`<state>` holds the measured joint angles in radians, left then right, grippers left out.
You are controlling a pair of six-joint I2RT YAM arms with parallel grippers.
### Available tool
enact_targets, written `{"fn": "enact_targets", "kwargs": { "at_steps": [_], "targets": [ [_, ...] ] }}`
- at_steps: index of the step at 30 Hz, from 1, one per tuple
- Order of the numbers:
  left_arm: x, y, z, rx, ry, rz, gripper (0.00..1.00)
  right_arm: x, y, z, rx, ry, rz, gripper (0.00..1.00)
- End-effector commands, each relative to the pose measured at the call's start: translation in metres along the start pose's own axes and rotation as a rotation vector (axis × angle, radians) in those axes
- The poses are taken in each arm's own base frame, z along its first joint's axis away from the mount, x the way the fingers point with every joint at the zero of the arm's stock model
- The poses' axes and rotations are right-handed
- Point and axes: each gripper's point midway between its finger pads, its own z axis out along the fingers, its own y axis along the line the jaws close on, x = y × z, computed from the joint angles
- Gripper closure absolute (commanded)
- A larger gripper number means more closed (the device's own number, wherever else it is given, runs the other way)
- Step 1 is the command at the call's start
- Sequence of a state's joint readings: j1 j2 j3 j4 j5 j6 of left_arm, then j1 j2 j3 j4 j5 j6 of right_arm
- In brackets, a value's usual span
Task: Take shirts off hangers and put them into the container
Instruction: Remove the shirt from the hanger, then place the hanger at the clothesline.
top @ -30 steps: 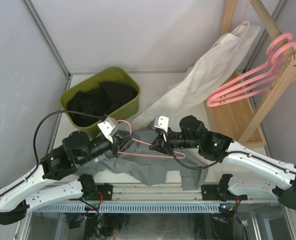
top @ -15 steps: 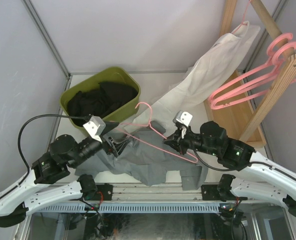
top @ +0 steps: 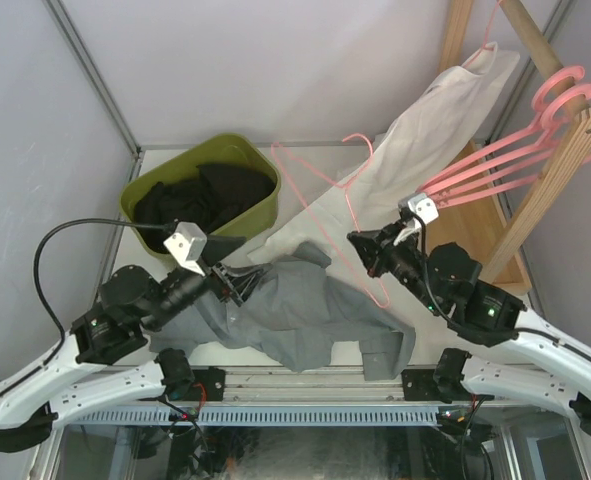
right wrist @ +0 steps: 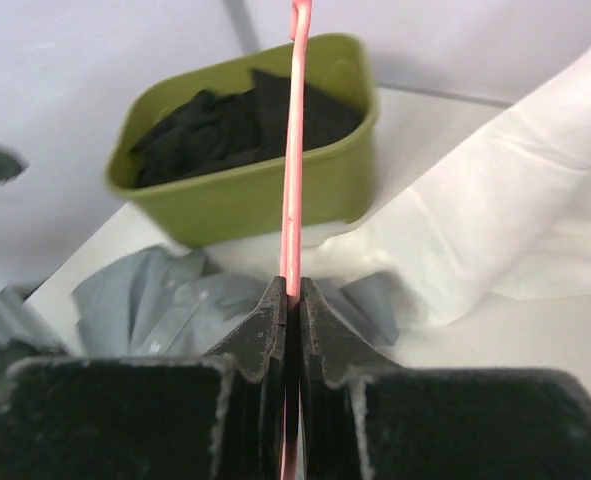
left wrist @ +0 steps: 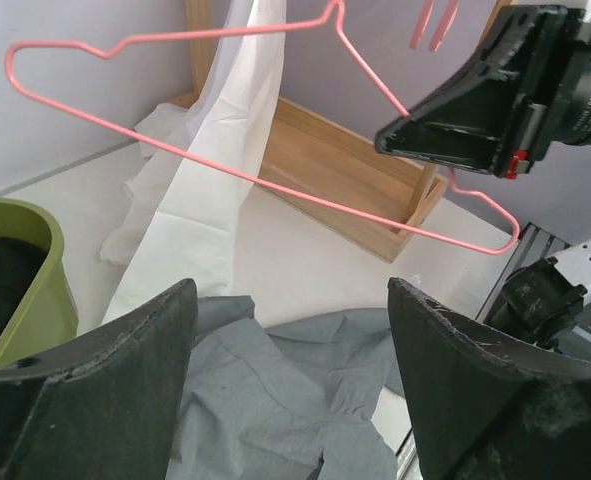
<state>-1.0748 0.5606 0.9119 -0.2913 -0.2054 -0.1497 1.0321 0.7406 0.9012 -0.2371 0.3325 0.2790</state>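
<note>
A grey shirt (top: 295,315) lies crumpled on the table near the front edge, off any hanger. My left gripper (top: 237,285) hovers open high above its left part, and the grey shirt (left wrist: 275,400) shows between the wide fingers with nothing held. My right gripper (top: 360,245) is shut on a bare pink hanger (right wrist: 293,150), held in the air above the table's middle. The olive container (top: 247,220) stands at the back left with black shirts (top: 200,200) in it. A white shirt (top: 415,150) hangs from the rack, its lower part trailing onto the table.
A light wooden rack (top: 565,170) stands at the right, with several empty pink hangers (top: 495,165) on its pole. Its flat wooden base (top: 465,240) lies under them. Grey walls close the back and both sides.
My left gripper opened and rose a little. My right gripper carried the bare hanger up and back to the right; the shirt stayed on the table.
</note>
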Motion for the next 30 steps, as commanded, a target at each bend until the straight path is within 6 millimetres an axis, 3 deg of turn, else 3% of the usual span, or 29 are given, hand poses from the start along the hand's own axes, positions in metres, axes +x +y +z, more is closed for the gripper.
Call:
{"fn": "enact_targets", "kwargs": {
  "at_steps": [1, 5, 10, 17, 24, 30],
  "targets": [
    [-0.004, -0.016, 0.024, 0.031, -0.002, -0.054, 0.21, -0.037, -0.023, 0.018, 0.252, -0.109, 0.076, 1.00],
    [0.001, -0.032, 0.036, 0.011, 0.012, 0.041, 0.20, -0.036, -0.031, 0.033, 0.417, -0.065, 0.069, 1.00],
    [0.014, -0.057, 0.045, 0.040, -0.011, 0.088, 0.18, -0.045, -0.026, 0.050, 0.496, -0.107, 0.110, 1.00],
    [0.031, -0.080, 0.053, 0.095, -0.063, 0.239, 0.15, -0.051, -0.031, 0.058, 0.657, -0.114, 0.082, 1.00],
    [0.054, -0.076, 0.069, 0.030, -0.034, 0.378, 0.15, -0.057, -0.027, 0.056, 0.716, -0.163, 0.144, 1.00],
    [0.056, -0.060, 0.074, -0.100, -0.065, 0.479, 0.16, -0.052, -0.020, 0.060, 0.727, -0.167, 0.173, 1.00]
  ]
}}
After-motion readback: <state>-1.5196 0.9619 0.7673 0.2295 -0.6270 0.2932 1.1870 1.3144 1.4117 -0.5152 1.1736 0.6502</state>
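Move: The pink hanger is gripped in the right hand, its near end about 8 cm back from that hand, 3 right and 3 lower; the near end is some 21 cm right of the open left hand, 5 back and slightly below. The gray shirt's middle lies about 8 cm right of the left hand, 3 back and 25 below; the container is roughly 17 ahead, 11 left and 20 below. Right swings the hanger forward, about 40° clockwise; open left sweeps 11 cm right, sinking, towards its near end. ##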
